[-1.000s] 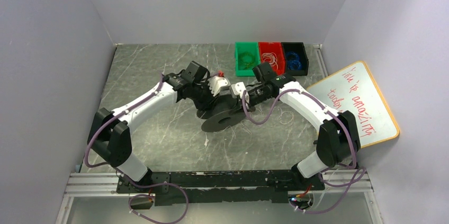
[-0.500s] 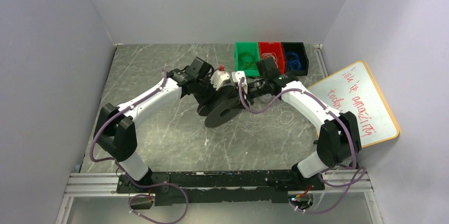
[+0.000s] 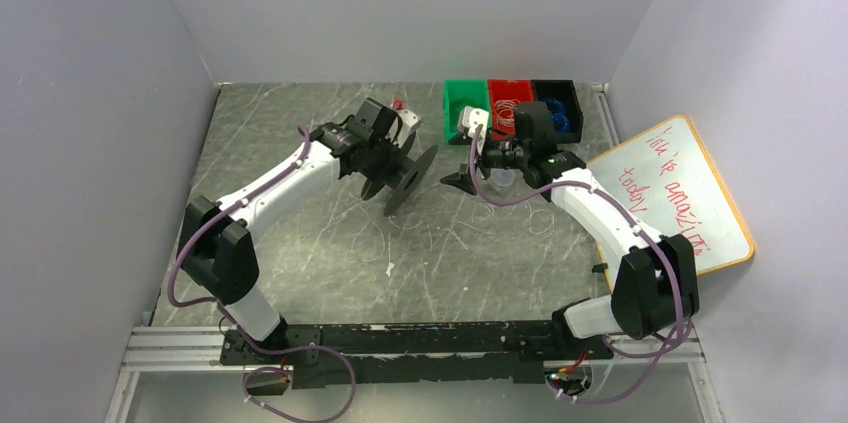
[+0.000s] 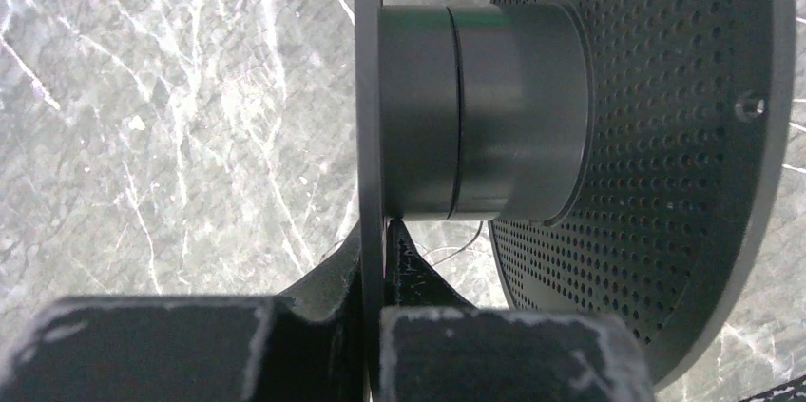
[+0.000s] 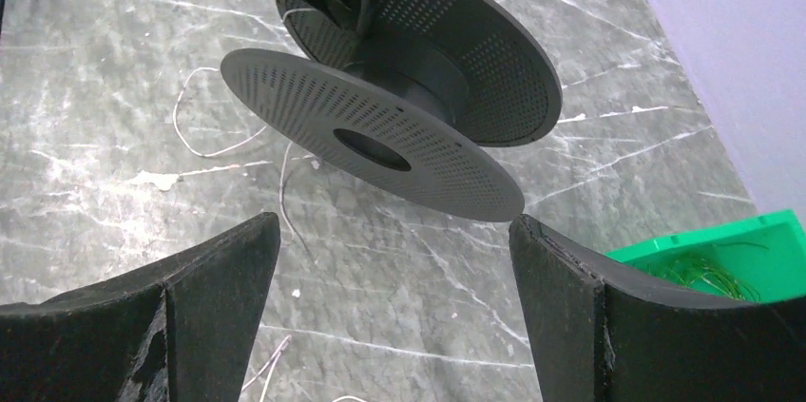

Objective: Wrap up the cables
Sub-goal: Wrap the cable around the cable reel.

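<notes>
A big black spool with perforated flanges hangs tilted on edge above the table's middle rear. My left gripper is shut on one thin flange, its fingertips reaching the hub. My right gripper stands open to the spool's right, apart from it; in the right wrist view the spool lies beyond the spread fingers. The cables, thin whitish wire, lie in loose curls on the table under and in front of the spool. One strand shows below the flange.
Green, red and black bins with wire bundles stand at the rear, just behind the right gripper. A whiteboard leans at the right wall. The green bin sits right beside the right finger.
The right gripper let go of the spool, opened wide and drew back toward the bins. The left arm moved the raised spool a little toward the rear left and turned it.
</notes>
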Controlling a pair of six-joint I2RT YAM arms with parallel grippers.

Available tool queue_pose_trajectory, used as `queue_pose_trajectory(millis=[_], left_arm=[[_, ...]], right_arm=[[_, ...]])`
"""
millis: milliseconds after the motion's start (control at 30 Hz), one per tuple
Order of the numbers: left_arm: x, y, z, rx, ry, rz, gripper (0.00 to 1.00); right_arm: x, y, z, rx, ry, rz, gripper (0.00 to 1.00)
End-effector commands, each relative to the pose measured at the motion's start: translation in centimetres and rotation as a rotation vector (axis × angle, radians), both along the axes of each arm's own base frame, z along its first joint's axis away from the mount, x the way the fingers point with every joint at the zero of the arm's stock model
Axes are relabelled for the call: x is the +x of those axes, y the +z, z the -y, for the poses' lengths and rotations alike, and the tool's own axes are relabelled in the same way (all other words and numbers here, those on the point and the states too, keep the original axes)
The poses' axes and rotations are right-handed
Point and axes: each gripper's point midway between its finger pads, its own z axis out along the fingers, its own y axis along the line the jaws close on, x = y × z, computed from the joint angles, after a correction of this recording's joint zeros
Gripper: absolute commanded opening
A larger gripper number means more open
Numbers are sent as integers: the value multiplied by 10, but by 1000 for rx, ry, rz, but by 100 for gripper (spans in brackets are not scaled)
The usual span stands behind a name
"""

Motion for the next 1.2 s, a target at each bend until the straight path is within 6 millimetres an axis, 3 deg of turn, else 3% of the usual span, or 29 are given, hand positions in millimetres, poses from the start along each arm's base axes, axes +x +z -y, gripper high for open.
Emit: queue_pose_trajectory(millis=[0, 167, 300, 467, 667, 833, 1167], left_arm=[[22, 74, -1, -122, 85, 187, 3], [29, 119, -8, -294, 129, 207, 3], [24, 152, -11, -417, 89, 211, 3], [18, 179, -10, -473, 33, 257, 3], [6, 207, -6, -567, -52, 262, 3], [3, 231, -11, -615, -56, 299, 3], [-13, 270, -13, -789, -108, 270, 3]], right_arm=[[7, 21, -2, 55, -37, 56, 94], [-2, 17, -6, 71, 16, 40, 96], [-12, 11, -8, 65, 68, 46, 96], [-14, -7, -17, 60, 77, 10, 95], [-20, -36, -44, 26, 100, -15, 94], [-6, -49, -60, 3, 4, -13, 92], [17, -67, -69, 74, -159, -123, 89]])
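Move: Hanging from the left hand, which already pinches one flange rim, the cable reel has its middle some 6 cm to that hand's right, 3 cm ahead and 6 cm below. From the empty right hand, the loose cable on the table lies about 5 cm left, level fore and aft, and 21 cm down; the reel is 10 cm left, 4 cm ahead and 11 cm down, the clear pot 11 cm ahead and 12 cm right on the table. Lifting the reel by its still-pinched rim, the left hand rises about 19 cm, swaying some 3 cm forward and back, and rolls about 35 degrees so its fingers swing from pointing down towards the right. The right hand, wide open, hovers, then sinks about 8 cm and goes 6 cm left towards the loose cable, easing briefly back and then forward. ##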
